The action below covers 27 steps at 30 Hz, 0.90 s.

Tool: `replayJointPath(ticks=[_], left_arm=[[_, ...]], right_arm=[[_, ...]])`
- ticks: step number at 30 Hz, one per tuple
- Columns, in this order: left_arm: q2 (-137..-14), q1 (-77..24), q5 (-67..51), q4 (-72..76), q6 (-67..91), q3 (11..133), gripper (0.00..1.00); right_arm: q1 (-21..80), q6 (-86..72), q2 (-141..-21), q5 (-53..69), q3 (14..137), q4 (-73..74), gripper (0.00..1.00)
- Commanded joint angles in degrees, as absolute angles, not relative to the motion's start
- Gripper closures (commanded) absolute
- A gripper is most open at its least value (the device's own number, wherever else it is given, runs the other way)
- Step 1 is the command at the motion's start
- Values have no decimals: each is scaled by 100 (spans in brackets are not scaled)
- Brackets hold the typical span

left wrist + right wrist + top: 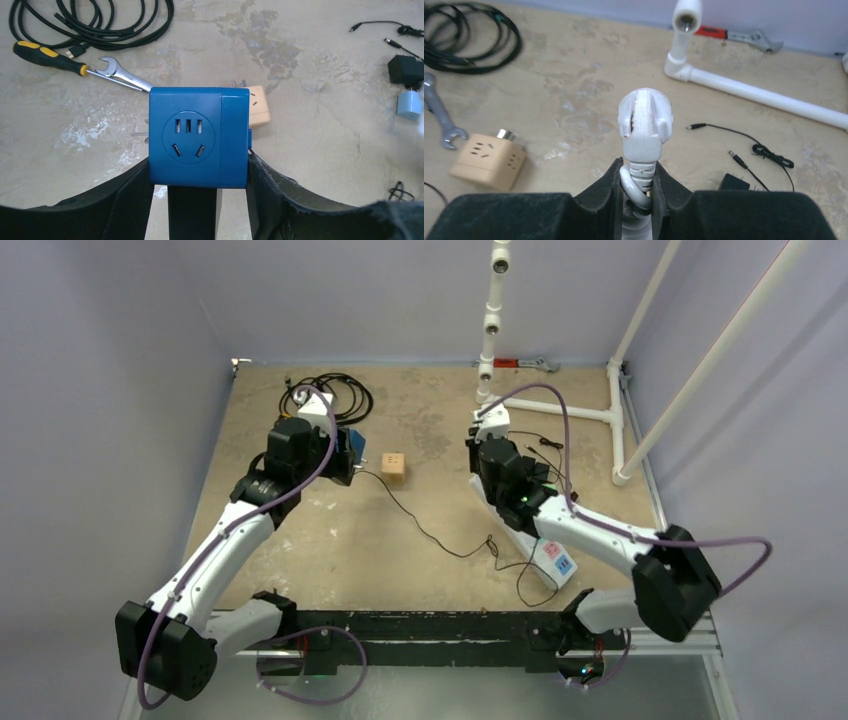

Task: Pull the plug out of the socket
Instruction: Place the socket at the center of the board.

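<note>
My left gripper (198,169) is shut on the sides of the blue cube socket (197,137), which it holds above the table with its slotted face toward the wrist camera. In the top view the socket (352,445) sits at the left gripper (343,458), at the table's back left. The right gripper (638,175) is shut on the ribbed neck and looped cord of the white plug (645,117), whose prongs point away from the camera and are hidden. Plug (492,418) and socket are well apart, with bare table between them.
A tan cube adapter (394,466) lies between the arms. A wrench (120,77), a screwdriver (47,56) and coiled black cable (330,395) lie at back left. White pipes (560,410) stand at back right; a white power strip (548,552) lies under the right arm.
</note>
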<state>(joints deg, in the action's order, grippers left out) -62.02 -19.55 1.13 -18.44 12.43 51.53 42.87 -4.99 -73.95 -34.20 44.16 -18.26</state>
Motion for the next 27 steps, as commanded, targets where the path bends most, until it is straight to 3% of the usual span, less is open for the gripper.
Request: replayJointPath(ticks=[1, 12, 16, 21, 27], left_arm=[[-5845, -1934, 358, -1318, 1290, 5129, 100], [-5669, -1934, 26, -1220, 1342, 5120, 100], [-5667, -1934, -197, -1208, 1354, 5117, 100], [-5687, -1934, -270, -1198, 1388, 5115, 100], [-5701, -1929, -276, -1104, 1519, 5089, 100]], right_arm=[[3962, -790, -8467, -3426, 5271, -1444, 100], [3013, -1140, -10240, -3095, 6574, -579, 98], [2812, -1217, -10385, -2889, 6572, -508, 81], [2727, -1257, -10286, -2689, 6451, -607, 46], [2733, -1298, -9986, -2412, 6254, -676, 32]])
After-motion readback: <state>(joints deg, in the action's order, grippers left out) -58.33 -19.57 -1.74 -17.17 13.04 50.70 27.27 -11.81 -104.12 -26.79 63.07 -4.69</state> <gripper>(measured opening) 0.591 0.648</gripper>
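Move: The white plug, on its coiled cord, is already pinched in the right hand. The bare patch of board it is taken to lies about 14 cm ahead, 2 cm right and 18 cm below. The power strip's middle is some 12 cm back and 11 cm right, the small black adapter 4 cm ahead and 14 cm right, the beige socket 3 cm ahead and 21 cm left. From the left hand, holding the blue socket, that patch is roughly 17 cm ahead and 29 cm right. The white plug goes down and forward in the right hand towards the bare board beyond the power strip, about 13 cm lower and 10 cm out, bearing some 5 cm right in the latter half as the fingers tip about 20 degrees further down and swing slightly clockwise. Once low, the right fingers spread wide and let go of it. The left hand keeps its grip on the blue socket, rising about 2 cm. ##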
